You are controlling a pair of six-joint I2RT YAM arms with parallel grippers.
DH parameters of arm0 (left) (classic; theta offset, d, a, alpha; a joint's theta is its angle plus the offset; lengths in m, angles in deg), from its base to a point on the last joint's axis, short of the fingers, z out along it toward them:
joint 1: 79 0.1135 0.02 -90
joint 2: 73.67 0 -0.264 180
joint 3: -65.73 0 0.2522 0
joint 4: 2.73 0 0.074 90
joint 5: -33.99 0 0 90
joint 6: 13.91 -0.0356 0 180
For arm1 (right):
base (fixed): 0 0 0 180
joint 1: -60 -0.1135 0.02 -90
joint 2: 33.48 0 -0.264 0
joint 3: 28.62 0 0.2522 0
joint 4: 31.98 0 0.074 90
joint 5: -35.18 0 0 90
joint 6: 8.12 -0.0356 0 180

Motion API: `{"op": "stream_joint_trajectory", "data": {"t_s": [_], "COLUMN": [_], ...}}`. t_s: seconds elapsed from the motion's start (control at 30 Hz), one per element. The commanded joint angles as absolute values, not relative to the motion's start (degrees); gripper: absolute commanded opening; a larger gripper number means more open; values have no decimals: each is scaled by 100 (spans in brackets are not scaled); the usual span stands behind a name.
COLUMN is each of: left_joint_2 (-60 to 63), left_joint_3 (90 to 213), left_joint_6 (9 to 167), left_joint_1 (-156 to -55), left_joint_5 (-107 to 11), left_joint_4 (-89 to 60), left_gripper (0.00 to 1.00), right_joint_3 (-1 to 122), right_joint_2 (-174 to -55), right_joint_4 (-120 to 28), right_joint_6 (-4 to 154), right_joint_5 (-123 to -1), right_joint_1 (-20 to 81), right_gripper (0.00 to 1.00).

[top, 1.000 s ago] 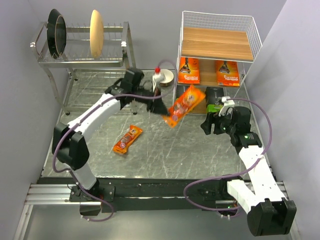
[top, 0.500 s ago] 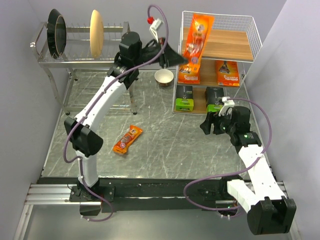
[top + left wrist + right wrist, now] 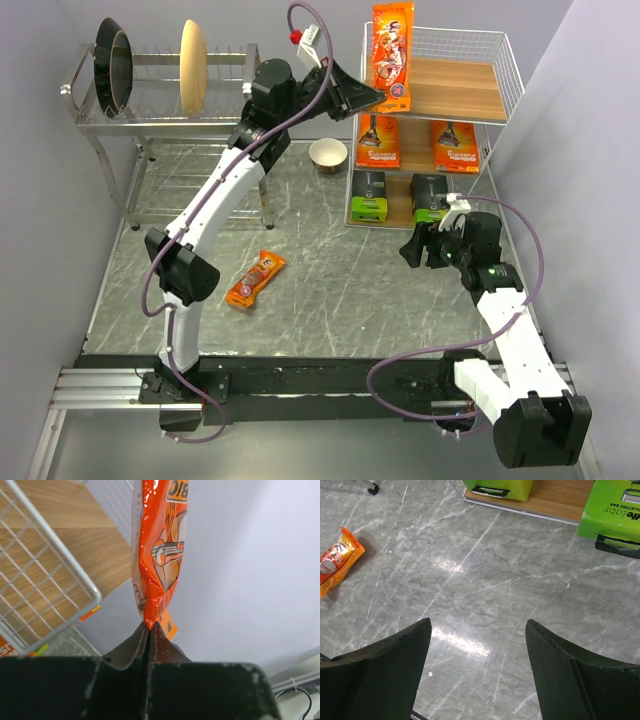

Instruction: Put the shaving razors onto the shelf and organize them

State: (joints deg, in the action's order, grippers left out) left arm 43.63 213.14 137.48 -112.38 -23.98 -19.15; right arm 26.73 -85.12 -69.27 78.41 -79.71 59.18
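Note:
My left gripper [image 3: 374, 98] [image 3: 151, 625] is shut on the bottom corner of a narrow orange blister pack [image 3: 392, 48] [image 3: 161, 545]. It holds the pack upright over the left edge of the shelf's [image 3: 505, 70] top board [image 3: 75, 545]. Two flat orange cards [image 3: 378, 140] [image 3: 455, 146] stand on the middle board. Two dark boxes with lime-green ends [image 3: 368, 196] [image 3: 430, 200] [image 3: 612, 510] sit on the bottom board. A second orange blister pack [image 3: 255, 278] [image 3: 336, 560] lies flat on the table. My right gripper [image 3: 416, 250] [image 3: 477, 624] hangs open over bare table in front of the shelf.
A steel dish rack [image 3: 165, 115] with plates stands at the back left. A small bowl [image 3: 328, 153] sits on the table just left of the shelf. Walls close in on both sides.
The left arm has swung up and to the right, lifting the orange blister pack to above the shelf's top board. The right arm has stayed put.

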Motion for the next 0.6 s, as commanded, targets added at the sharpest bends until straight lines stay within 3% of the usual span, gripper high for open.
{"op": "stream_joint_trajectory", "data": {"t_s": [0.0,0.33,0.47,0.53,0.57], "left_joint_2": [4367,4226,4323,4349,4367], "left_joint_3": [21520,21054,21150,21150,21159], "left_joint_6": [13876,13849,13849,13946,13972], "left_joint_1": [-11222,-11257,-11240,-11231,-11231], "left_joint_5": [-2578,-2612,-2875,-2928,-2998], "left_joint_4": [-1904,-2220,-2475,-2528,-2546], "left_gripper": [5,3,7,12,30], "right_joint_3": [2751,2575,2557,2584,2592], "right_joint_2": [-8498,-8454,-8454,-8463,-8463], "right_joint_4": [-6701,-6543,-6507,-6534,-6534], "right_joint_6": [7740,7651,7616,7616,7634], "right_joint_5": [-8023,-8058,-8075,-8075,-8067], "right_joint_1": [5974,5965,5974,5974,5974], "right_gripper": [83,83,83,83,83]}}
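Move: My left hand, closed on one end of the orange razor pack, is over the near-left edge of the wire shelf. The left part of the top shelf board lies some 9 cm ahead, 4 cm to the right and about 8 cm below. On the middle shelf the left Gillette pack stands about 8 cm ahead, 1 cm right and 22 cm down, the right one some 18 cm farther right of it. From my right hand that board spot is roughly 22 cm ahead, 7 cm left and 25 cm up. I sink my left hand about 5 cm, slowly at first and then faster, easing some 2 cm forward, to lower the razor pack onto the left side of the top shelf. My wrist tips about 10 degrees as I go; the fingers still hold the pack's near end, barely starting to slacken at the finish. ##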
